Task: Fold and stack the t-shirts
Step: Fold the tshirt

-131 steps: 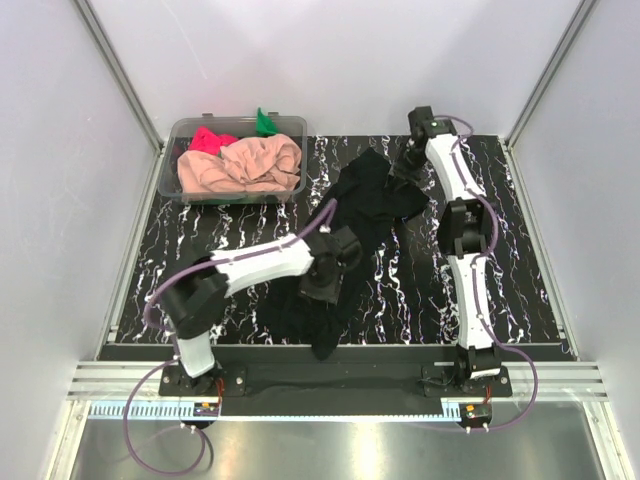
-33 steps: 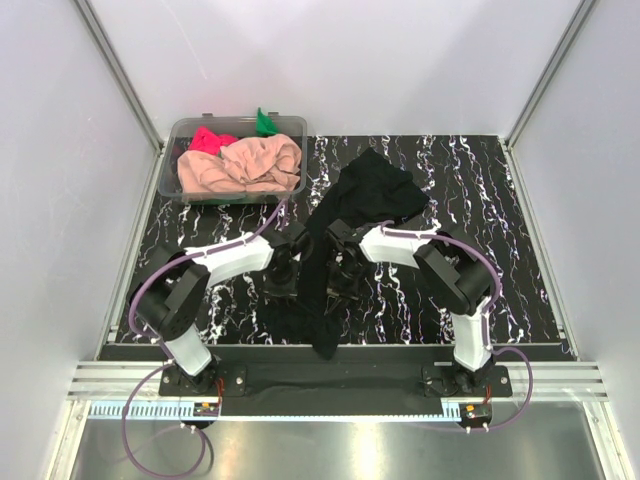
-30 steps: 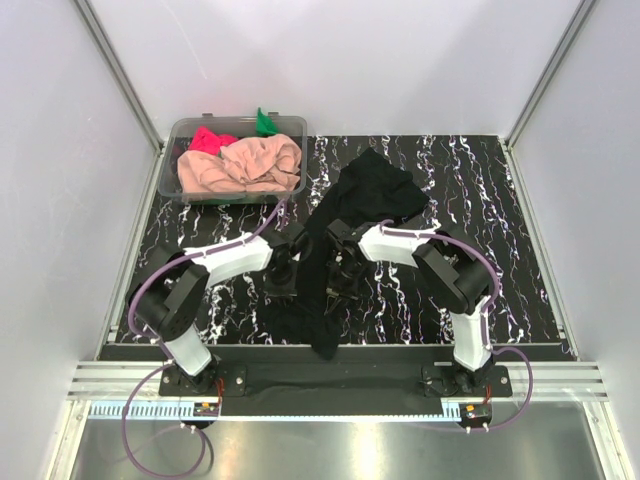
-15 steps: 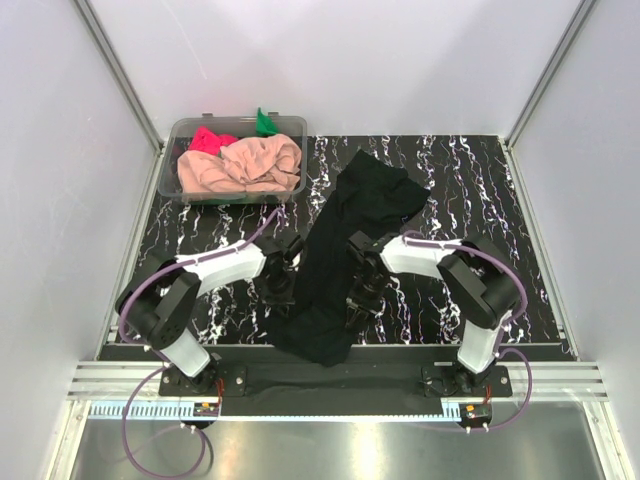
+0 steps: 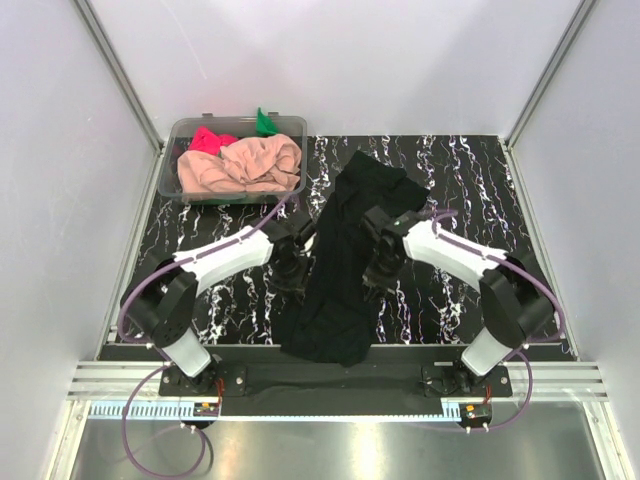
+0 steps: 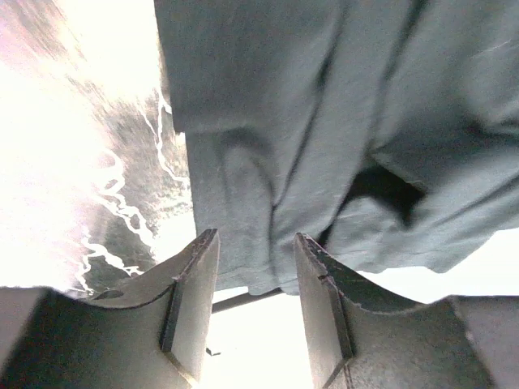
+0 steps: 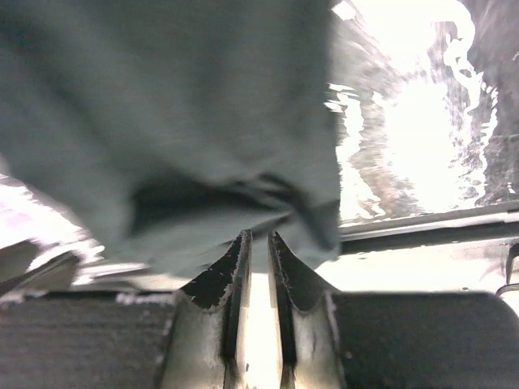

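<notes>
The black t-shirt [image 5: 345,250] lies on the marbled table as a long rumpled strip, running from the back middle down to the near edge. My left gripper [image 5: 297,284] hovers at its left side, and my right gripper [image 5: 372,282] at its right side. In the left wrist view the left gripper [image 6: 255,239] is open and empty, with the shirt's hem [image 6: 324,121] just past its tips. In the right wrist view the right gripper [image 7: 259,237] shows a narrow gap with nothing in it, the cloth [image 7: 178,105] lying beyond its tips.
A clear plastic tub [image 5: 168,182] stands at the back left. It holds a peach-pink t-shirt [image 5: 245,165], a bright pink-red one [image 5: 207,140] and a green one [image 5: 264,122]. The table's metal front rail [image 5: 330,375] runs just below the black shirt's near end.
My right gripper moved from the back right to the black shirt's right side, while my left gripper moved only a little. The shirt's near end now lies wider and flatter.
</notes>
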You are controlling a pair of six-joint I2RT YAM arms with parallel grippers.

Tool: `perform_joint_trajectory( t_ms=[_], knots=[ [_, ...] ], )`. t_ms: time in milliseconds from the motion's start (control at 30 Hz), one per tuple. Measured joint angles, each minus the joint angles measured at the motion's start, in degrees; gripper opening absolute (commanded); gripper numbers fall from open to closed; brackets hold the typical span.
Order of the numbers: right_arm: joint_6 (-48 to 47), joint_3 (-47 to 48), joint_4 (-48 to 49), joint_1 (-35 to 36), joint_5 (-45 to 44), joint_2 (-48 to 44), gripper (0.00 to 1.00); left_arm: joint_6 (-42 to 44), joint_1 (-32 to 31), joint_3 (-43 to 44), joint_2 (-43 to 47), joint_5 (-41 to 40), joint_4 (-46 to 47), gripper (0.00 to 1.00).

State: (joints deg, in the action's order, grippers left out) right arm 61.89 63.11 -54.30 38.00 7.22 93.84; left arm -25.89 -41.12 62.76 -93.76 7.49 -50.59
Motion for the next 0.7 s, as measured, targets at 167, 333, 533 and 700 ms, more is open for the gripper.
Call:
perform_joint_trajectory(
  t_ms=[167,333,533,700],
  knots=[
    [-2.71,11.91,-5.42,-2.14,-5.29,-3.13,0.24,0.61,1.16,7.48,1.20,-1.46,-2.84,0.50],
    [-9.20,25.35,-7.65,-8.50,-8.85,-2.21,0.22,0.26,5.38,19.78,-1.57,-2.73,-7.04,0.50],
    [-20.22,32.85,-1.79,-17.29,-8.72,6.29,0.22,0.15,10.58,48.17,-19.82,-3.04,-11.39,0.50],
    [-24.26,32.70,4.66,-25.99,-1.73,14.10,0.22,-1.29,13.14,62.36,-32.17,0.22,-10.49,0.51]
  ],
)
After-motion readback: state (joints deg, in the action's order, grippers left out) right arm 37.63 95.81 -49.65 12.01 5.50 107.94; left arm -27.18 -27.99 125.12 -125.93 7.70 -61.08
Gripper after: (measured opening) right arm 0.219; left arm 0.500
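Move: The far-left edge of the black t-shirt's bunched far end lies about 26 cm ahead of the left hand and 12 cm to its right; the far-right corner is some 22 cm ahead and 11 cm right of the right hand. Both spots are about 5 cm below the hands. The t-shirt's near end is roughly 13 cm back and 8 cm right of the left hand. The clothes bin's middle is some 28 cm ahead and 12 cm left of the left hand. Touching nothing, both empty hands sweep forward about 24 cm above the t-shirt towards its far end, drifting right, the left towards the far-left edge beside the bin, the right towards the far-right corner. Each arcs up, the right some 14 cm before sinking about 6, the left some 11 before easing down slightly. Fingers tip forward, the right nearly 30 degrees; the left stays half open, the right barely open. ##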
